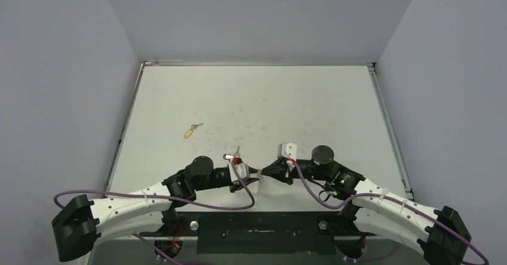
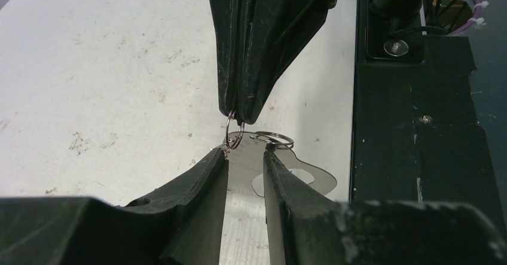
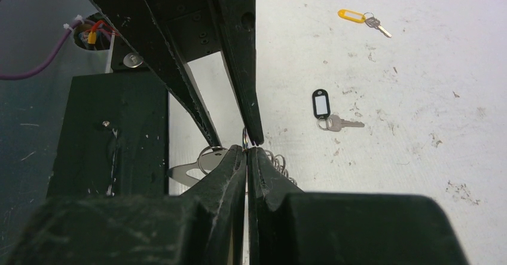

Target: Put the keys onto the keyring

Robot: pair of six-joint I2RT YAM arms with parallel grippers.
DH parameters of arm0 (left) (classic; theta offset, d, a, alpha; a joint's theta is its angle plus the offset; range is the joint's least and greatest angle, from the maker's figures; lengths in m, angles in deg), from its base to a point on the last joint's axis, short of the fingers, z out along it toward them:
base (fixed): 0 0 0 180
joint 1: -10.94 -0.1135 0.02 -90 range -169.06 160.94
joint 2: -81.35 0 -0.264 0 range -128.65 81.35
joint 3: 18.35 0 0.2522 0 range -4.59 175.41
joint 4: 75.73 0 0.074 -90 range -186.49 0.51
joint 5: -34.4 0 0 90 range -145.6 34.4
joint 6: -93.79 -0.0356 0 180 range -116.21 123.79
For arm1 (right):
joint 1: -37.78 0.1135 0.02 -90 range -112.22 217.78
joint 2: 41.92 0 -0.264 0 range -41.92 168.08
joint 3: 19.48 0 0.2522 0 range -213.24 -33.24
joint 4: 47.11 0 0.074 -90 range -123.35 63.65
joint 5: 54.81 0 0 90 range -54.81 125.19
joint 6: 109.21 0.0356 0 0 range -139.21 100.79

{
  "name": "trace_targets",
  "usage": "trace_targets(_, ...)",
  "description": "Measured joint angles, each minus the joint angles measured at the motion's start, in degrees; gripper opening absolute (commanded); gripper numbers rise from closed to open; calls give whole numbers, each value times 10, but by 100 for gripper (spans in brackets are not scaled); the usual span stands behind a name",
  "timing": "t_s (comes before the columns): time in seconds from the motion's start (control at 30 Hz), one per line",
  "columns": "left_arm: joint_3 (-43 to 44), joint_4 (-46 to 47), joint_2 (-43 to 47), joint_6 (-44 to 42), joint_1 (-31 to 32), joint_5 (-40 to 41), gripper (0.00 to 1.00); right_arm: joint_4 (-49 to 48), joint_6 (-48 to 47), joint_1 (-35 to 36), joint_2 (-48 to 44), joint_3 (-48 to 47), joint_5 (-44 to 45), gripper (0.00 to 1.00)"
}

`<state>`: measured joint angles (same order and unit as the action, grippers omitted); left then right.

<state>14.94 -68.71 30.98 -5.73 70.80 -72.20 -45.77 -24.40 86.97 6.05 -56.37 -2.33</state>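
Note:
The keyring [image 2: 302, 178], a flat silver plate with small rings [image 2: 272, 137], hangs well above the table between both grippers. My left gripper [image 2: 245, 151] is still partly open and closing, not yet gripping the plate. My right gripper [image 3: 247, 148] is shut on one small ring [image 2: 234, 132] of the chain and faces the left gripper [image 3: 237, 143] tip to tip. In the top view they meet near the front edge [image 1: 260, 174]. The key with the black tag [image 3: 321, 103] lies just beyond them. The key with the yellow tag [image 3: 351, 16] lies further out, also in the top view [image 1: 189, 133].
The black base plate [image 2: 412, 127] with bolts runs along the table's near edge, below the grippers. Purple cables [image 1: 239, 206] loop over both arms. Grey walls enclose the white table [image 1: 269, 97] on three sides.

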Motion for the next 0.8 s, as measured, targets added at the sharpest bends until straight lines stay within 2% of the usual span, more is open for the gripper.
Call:
trace_targets(0.37,0,28,-10,-2,0,6,22,0,0,0,2,0,0,0)
trace_targets(0.63,0,40,-26,-7,0,12,1,1,0,0,2,0,0,0)
trace_targets(0.73,0,42,-31,-9,0,12,1,2,-2,0,2,0,0,0)
trace_targets(0.8,0,43,-31,-9,0,12,7,3,-2,0,2,0,0,0)
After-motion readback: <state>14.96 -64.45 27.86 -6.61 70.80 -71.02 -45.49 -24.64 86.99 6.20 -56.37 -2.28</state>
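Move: Just off the left fingertips, about 1 cm forward and 1 cm to the right at their height, stands the small wire ring pinched by the right hand, whose hand point has the ring about 1 cm to its left. A second ring sits some 2 cm back and 2 cm right of the left hand; the grey plate hangs about 4 cm back and 5 cm below. On the table, the black-tagged key lies roughly 11 cm ahead, 10 cm left and 14 cm below. Easing forward not quite 1 cm and about half a centimetre to its right, with a tiny rise and dip on the way, the left hand brings its part-open fingertips onto the small ring, then shuts them to pinch it tip to tip with the right fingers. The right hand stays in place and keeps its hold. ##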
